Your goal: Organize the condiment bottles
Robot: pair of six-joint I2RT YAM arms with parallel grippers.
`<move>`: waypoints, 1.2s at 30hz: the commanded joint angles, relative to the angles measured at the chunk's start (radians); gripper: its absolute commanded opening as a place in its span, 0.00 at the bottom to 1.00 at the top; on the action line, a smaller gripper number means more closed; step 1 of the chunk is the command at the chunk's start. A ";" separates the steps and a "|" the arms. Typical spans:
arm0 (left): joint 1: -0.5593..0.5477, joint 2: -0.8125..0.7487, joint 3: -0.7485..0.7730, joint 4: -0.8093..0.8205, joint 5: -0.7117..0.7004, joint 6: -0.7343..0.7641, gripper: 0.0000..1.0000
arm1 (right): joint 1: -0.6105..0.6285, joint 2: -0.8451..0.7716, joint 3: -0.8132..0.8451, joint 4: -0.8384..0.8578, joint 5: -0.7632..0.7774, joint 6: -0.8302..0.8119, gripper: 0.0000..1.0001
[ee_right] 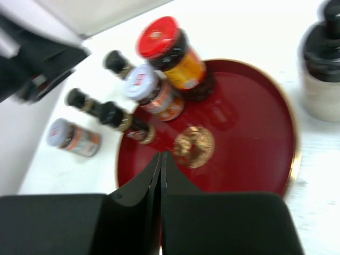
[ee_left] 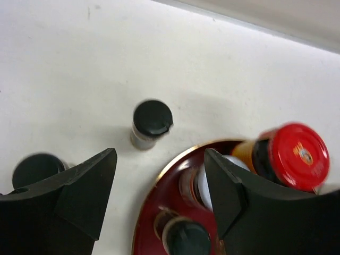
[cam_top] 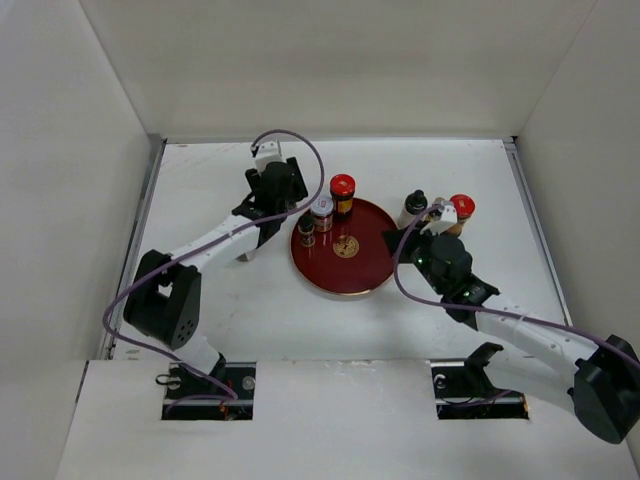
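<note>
A round dark-red tray (cam_top: 352, 275) holds a red-capped jar (cam_top: 342, 190), a white-lidded jar (cam_top: 322, 212) and a small black-capped bottle (cam_top: 307, 230). My left gripper (ee_left: 159, 156) hovers open over the tray's left rim (ee_left: 159, 180), nothing between its fingers. Beyond it a black-capped bottle (ee_left: 151, 122) stands on the table, and another black cap (ee_left: 34, 169) shows at the left. My right gripper (ee_right: 161, 154) is shut and empty over the tray's right side. A silver-lidded jar (ee_right: 71, 137) sits on the table left of the tray.
A black-capped bottle (cam_top: 415, 205) and a second red-capped jar (cam_top: 461, 210) stand on the table right of the tray, close to my right arm. White walls enclose the table on three sides. A gold emblem (ee_right: 194, 146) marks the tray's middle.
</note>
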 commanded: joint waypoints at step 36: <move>0.052 0.196 0.228 -0.055 0.014 0.089 0.27 | 0.041 0.002 -0.018 0.149 -0.071 -0.027 0.78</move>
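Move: The left hand's next condiment bottle, a small black-capped one standing off the tray, is about 6 cm ahead, level sideways and some 10 cm below. The white-lidded jar is about 10 cm right of the hand, level with it; the red-lidded jar 16 cm right and 6 ahead; another black-capped bottle 10 cm left and 2 back. From the right hand, the aimed-at bottle is roughly 20 cm ahead, 29 left and 11 below. Left hand reaches about 6 cm forward, sinks 7 and pinches the bottle's black cap; right hand opens, drifting left. ##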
